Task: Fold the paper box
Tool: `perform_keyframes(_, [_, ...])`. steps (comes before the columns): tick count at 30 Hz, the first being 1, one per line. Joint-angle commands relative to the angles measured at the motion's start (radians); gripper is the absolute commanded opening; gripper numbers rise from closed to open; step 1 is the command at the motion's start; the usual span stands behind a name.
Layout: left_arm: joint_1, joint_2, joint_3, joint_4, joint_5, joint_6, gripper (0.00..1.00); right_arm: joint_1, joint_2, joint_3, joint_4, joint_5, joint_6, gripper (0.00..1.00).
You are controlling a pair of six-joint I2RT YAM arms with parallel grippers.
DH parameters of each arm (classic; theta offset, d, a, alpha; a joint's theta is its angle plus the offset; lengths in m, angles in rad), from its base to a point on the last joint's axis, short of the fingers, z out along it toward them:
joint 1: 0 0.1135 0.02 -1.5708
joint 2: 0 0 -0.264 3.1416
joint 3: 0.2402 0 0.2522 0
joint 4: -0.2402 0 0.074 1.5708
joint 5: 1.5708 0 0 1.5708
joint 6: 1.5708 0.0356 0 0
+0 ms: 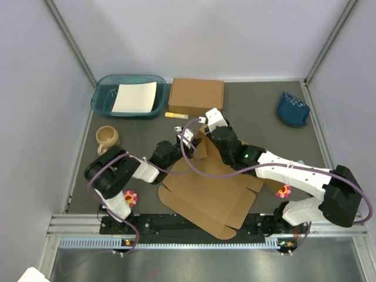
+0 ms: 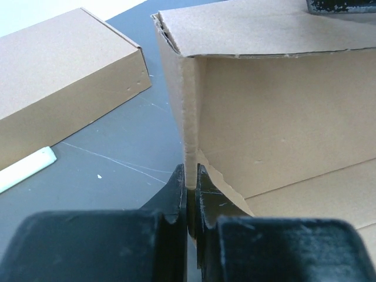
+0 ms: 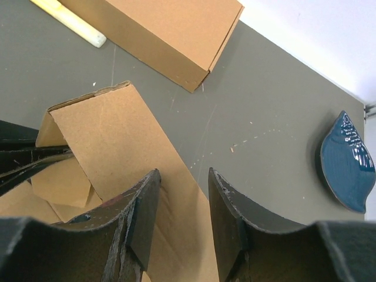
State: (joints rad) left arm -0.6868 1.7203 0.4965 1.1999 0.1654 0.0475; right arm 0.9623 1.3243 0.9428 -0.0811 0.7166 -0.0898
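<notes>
The paper box (image 1: 211,194) lies partly flat in the middle of the table, brown cardboard with loose flaps and tabs. At its far end a flap (image 2: 276,117) stands up and is bent over along the top. My left gripper (image 1: 187,138) is shut on the vertical corner edge of that raised flap, and the cardboard shows pinched between its fingers (image 2: 189,173). My right gripper (image 1: 207,124) hangs open over the same flap (image 3: 111,135). One of its fingertips is above the cardboard and the other above bare table (image 3: 183,173), with nothing gripped.
A closed brown twin box (image 1: 196,96) stands at the back, with a pale stick (image 1: 176,115) in front of it. Back left is a teal tray (image 1: 106,101) holding white paper (image 1: 135,97). A tan mug (image 1: 107,137) sits at the left and a blue shell dish (image 1: 292,108) at the back right.
</notes>
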Motion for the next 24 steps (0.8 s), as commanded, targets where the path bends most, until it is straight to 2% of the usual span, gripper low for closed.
perform_keyframes(1, [-0.023,0.022,0.048,0.059,0.102,0.026,0.0,0.009,0.03,-0.032,-0.052,-0.121,0.016,0.41])
perform_keyframes(5, [-0.026,0.024,0.045,0.067,0.099,-0.004,0.0,0.009,0.035,-0.038,-0.052,-0.117,0.01,0.41])
perform_keyframes(12, [-0.072,-0.028,-0.012,0.024,-0.044,-0.006,0.01,0.009,0.033,-0.045,-0.042,-0.115,0.016,0.42])
perform_keyframes(17, [-0.082,-0.019,-0.065,0.122,-0.05,-0.015,0.32,0.007,0.046,-0.061,-0.023,-0.132,0.018,0.41])
perform_keyframes(20, [-0.082,-0.008,-0.07,0.135,-0.035,-0.008,0.43,0.009,0.039,-0.073,-0.013,-0.144,0.013,0.41])
perform_keyframes(24, [-0.082,-0.014,-0.058,0.069,0.017,0.014,0.49,0.007,0.03,-0.085,-0.002,-0.151,-0.005,0.41])
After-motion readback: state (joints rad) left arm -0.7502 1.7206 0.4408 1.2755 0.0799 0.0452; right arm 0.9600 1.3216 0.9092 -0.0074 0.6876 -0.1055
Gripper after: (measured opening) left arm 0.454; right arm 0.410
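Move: My left fingers are shut on the free edge of the paper box's standing end flap. The flap's middle lies about 1 cm ahead, 1 cm to the right and 2 cm above that hand. The brown box is some 17 cm straight ahead and 8 cm lower, and the yellow marker about 10 cm ahead, 8 cm left and 10 cm below. From my right hand, the top corner of the paper box is roughly 3 cm ahead, 6 cm left and 2 cm below. I first keep my left fingers pinched on the flap's edge, almost still. Then I open them to nearly half and ease that hand about 2 cm straight back towards my base, letting go with the fingertips left on either side of the flap. My right hand stays half open, one finger resting on the box's top strip. ##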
